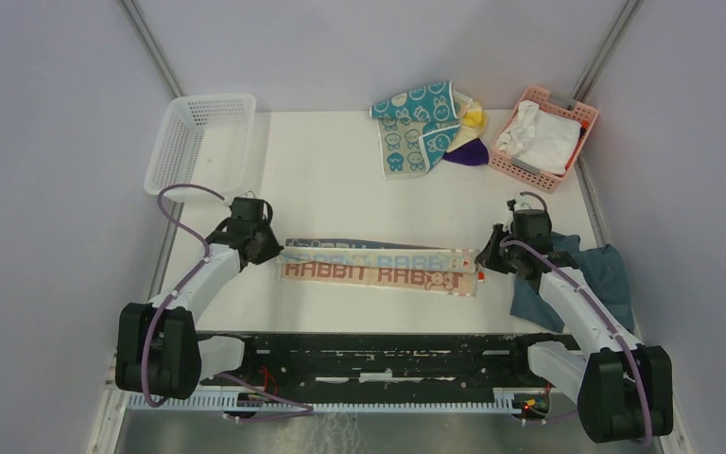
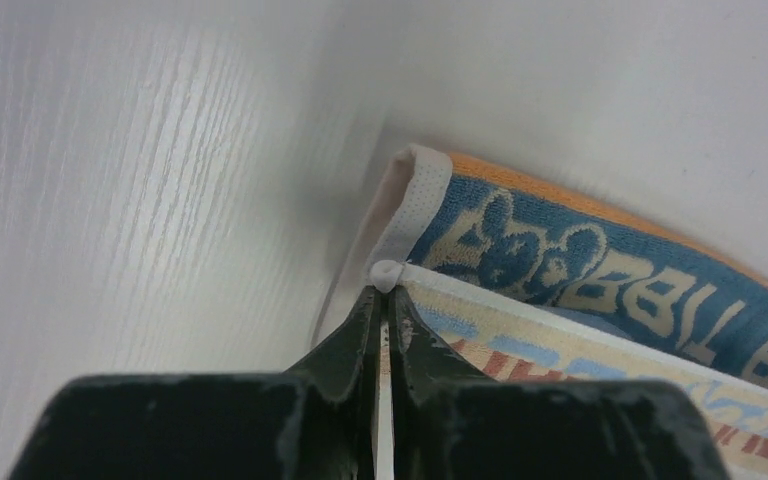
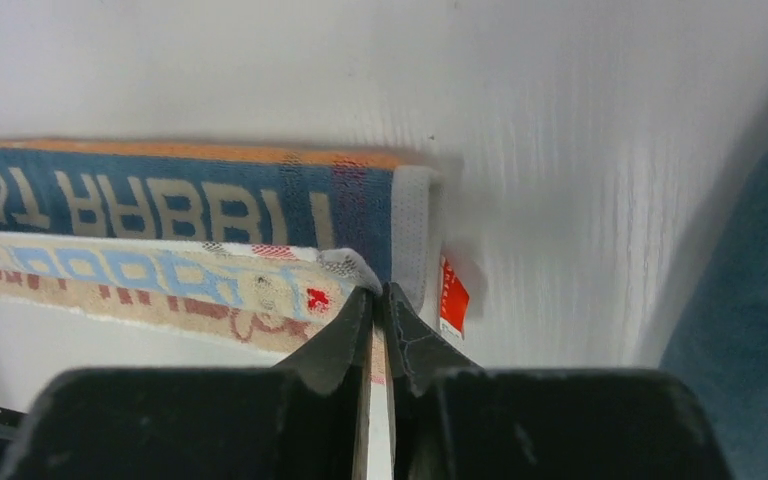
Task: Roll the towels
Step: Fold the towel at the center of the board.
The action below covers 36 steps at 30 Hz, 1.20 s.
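A peach-orange printed towel (image 1: 378, 268) lies folded into a long narrow strip across the middle of the table, its "RABBIT" lettering facing up. My left gripper (image 1: 279, 248) is shut on the white-hemmed corner of the strip's left end (image 2: 385, 290). The folded layers (image 2: 560, 250) run off to the right of it. My right gripper (image 1: 482, 260) pinches the upper layer's corner at the right end (image 3: 380, 292), beside a red label (image 3: 453, 297). More towels sit piled at the back: teal with rabbit faces (image 1: 416, 123), pale yellow (image 1: 474, 115) and deep purple (image 1: 468, 153).
A white mesh basket (image 1: 198, 142) stands at the back left. A pink basket (image 1: 581, 115) holding a white cloth (image 1: 541, 140) stands at the back right. A dull blue-grey cloth (image 1: 605, 274) lies under my right arm at the table's right edge.
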Tool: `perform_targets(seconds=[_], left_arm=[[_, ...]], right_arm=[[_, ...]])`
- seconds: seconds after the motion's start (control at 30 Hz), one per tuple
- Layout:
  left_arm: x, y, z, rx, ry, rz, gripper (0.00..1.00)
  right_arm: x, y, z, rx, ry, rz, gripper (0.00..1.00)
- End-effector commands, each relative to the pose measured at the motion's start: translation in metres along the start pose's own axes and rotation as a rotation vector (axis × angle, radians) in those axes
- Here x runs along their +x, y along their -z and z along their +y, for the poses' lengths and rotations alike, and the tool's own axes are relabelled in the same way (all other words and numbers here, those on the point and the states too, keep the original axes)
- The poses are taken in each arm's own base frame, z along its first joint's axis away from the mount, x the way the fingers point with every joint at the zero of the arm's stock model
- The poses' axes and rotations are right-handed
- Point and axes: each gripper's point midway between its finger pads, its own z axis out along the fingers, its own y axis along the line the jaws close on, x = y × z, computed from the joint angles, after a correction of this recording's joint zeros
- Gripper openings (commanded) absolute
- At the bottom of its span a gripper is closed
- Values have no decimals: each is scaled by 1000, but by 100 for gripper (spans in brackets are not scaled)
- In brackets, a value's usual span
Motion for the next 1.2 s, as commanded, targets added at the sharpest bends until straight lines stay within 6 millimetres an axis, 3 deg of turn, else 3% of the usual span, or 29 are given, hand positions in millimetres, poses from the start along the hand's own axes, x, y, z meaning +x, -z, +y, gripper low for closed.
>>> perform_targets(seconds=[0.0,0.07,0.2,0.33,0.5,0.6,0.93,1.17], left_arm=[[-6,-2,6,-32,83,-45,12],[-4,1,6,-30,88,-43,20],[-6,18,0,16,121,-61,50],[-9,39,-7,78,157,-100,62],[-19,57,-2,69,137,-154,67],[-24,59,-9,94,114,-157,68],[-25,27,-52,249,121,-46,67],[-10,17,-29,155,121,-46,68]], right_arm=[[13,0,-12,59,-43,35,16],[14,5,-10,48,-46,38,26],[17,20,-3,22,-62,37,43],[13,38,5,-13,-77,-9,51],[1,54,10,-22,-7,-45,56],[-4,52,17,-50,7,-36,58],[-12,15,30,-100,-40,48,56],[17,3,3,15,-48,161,54]])
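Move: Both hands hold the towel's carried edge a few centimetres above the board. From the left hand, the near left corner lies about 6 cm back and 3 cm below; the far fold's left end is some 3 cm ahead and 1 cm right. From the right hand, the near right corner is roughly 9 cm back and 1 cm left, the fold's end 3 cm ahead and level sideways, the red tag 4 cm back and 1 cm right, and the blue cloth 22 cm right and 6 cm back. Both grippers let go of the towel's carried edge, dipping about 1 cm and easing back towards the near edge as the fingers part to a bit over half open. They rise clear, then come down again over the towel's ends, wrists tilting slightly: the left moves about 2.5 cm right, while the right, after drawing back some 4 cm, returns partly forward and tips its fingers down. ##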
